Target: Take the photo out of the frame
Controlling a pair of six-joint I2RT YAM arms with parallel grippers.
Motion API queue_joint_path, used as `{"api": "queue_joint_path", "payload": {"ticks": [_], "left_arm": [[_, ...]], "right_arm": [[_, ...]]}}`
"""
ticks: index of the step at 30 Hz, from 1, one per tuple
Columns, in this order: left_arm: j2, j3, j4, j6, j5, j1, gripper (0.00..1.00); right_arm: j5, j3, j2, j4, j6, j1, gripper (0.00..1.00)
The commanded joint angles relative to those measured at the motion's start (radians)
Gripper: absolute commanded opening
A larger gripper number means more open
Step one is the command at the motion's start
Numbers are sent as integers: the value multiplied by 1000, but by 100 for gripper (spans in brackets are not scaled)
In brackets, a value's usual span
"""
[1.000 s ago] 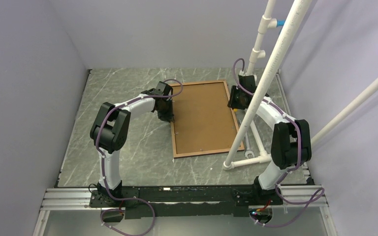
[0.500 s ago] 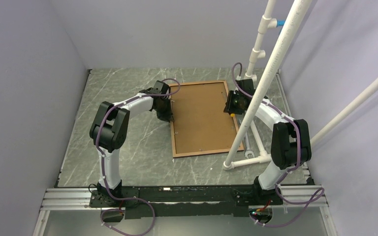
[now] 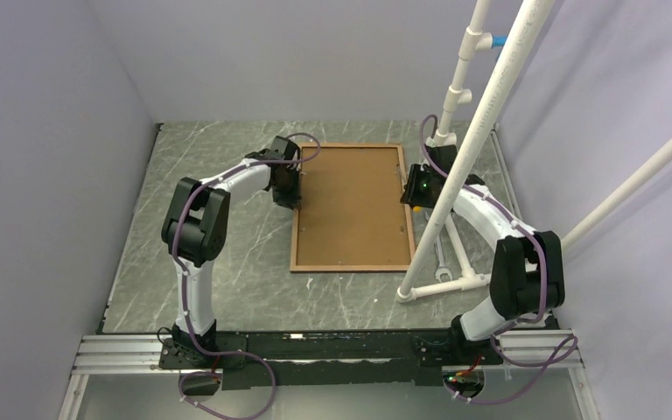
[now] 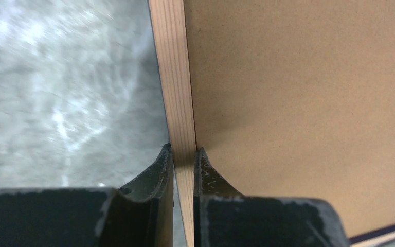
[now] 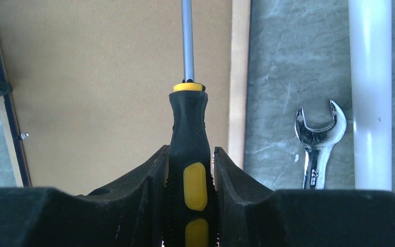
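The frame [image 3: 296,238] lies face down on the marble table, its light wooden back rim around a brown back panel [image 3: 353,210]. The photo's printed side is hidden. My left gripper [image 3: 295,198] is at the frame's left side. In the left wrist view that gripper [image 4: 184,152] is shut on the wooden rail [image 4: 174,77], one finger outside it and one on the brown back [image 4: 298,103]. My right gripper [image 3: 413,187] hovers at the frame's right edge. It [image 5: 190,150] is shut on a black-and-yellow screwdriver [image 5: 187,126] whose shaft points across the brown back, beside the right rail [image 5: 239,77].
A white PVC pipe stand [image 3: 481,131] rises right of the frame, its foot [image 3: 442,284] on the table. A steel wrench [image 5: 319,139] lies between the frame and a pipe [image 5: 369,77]. Grey walls close in the table on three sides.
The frame has swung and slid left with my left gripper on its rail, and now lies square to the table. My right gripper has shifted back toward me with the screwdriver.
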Motion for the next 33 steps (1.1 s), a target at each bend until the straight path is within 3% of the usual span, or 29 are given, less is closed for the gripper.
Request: {"api": "queue_joint_path", "payload": {"ticks": [1,8,10,12,13,16,23,29,33], "left_arm": [[8,61,-34,199,-129,36,0],[3,65,-50,345,-193,47,0],[-6,77,-77,334,-208,55,21],[-46,71,-74,322,-240,61,51],[-72,50,-61,315,-246,66,61],[-141,47,-68,284,-256,82,78],[-336,2,-155,65,-354,86,81],[-623,-257,-94,-318,-271,86,82],[-764,-494,32,-574,-121,64,82]], "right_arm": [[5,-16,-65,31,18,0,0],[-10,-58,-113,61,26,3,0],[-25,-76,-134,87,29,3,0],[-21,-86,-150,93,30,3,0],[-17,-93,-158,96,29,4,0],[-16,-116,-191,124,36,6,0],[-57,-173,-229,197,60,6,0],[-90,-195,-256,228,76,8,0],[-90,-196,-267,225,75,7,0]]}}
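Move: The left gripper is already shut on the frame's left rail, with the frame's middle about 12 cm to its right and 2 cm farther out. The left rail's metal clip sits some 5 cm back and 1 cm right of the pads, and the near left corner about 14 cm straight back. From the right gripper, which holds the screwdriver, the pinched rail lies roughly 22 cm left, 3 cm ahead and 8 cm below. Keep the left pinch on the rail and drag the frame left and a little forward at table height, about 5 cm, tilting the wrist slightly. Then open the fingers wide and pull clear, up some 14 cm and farther left, swinging back and turning the wrist counter-clockwise at the end. Keep the screwdriver in the right gripper while easing it back and up slightly. ##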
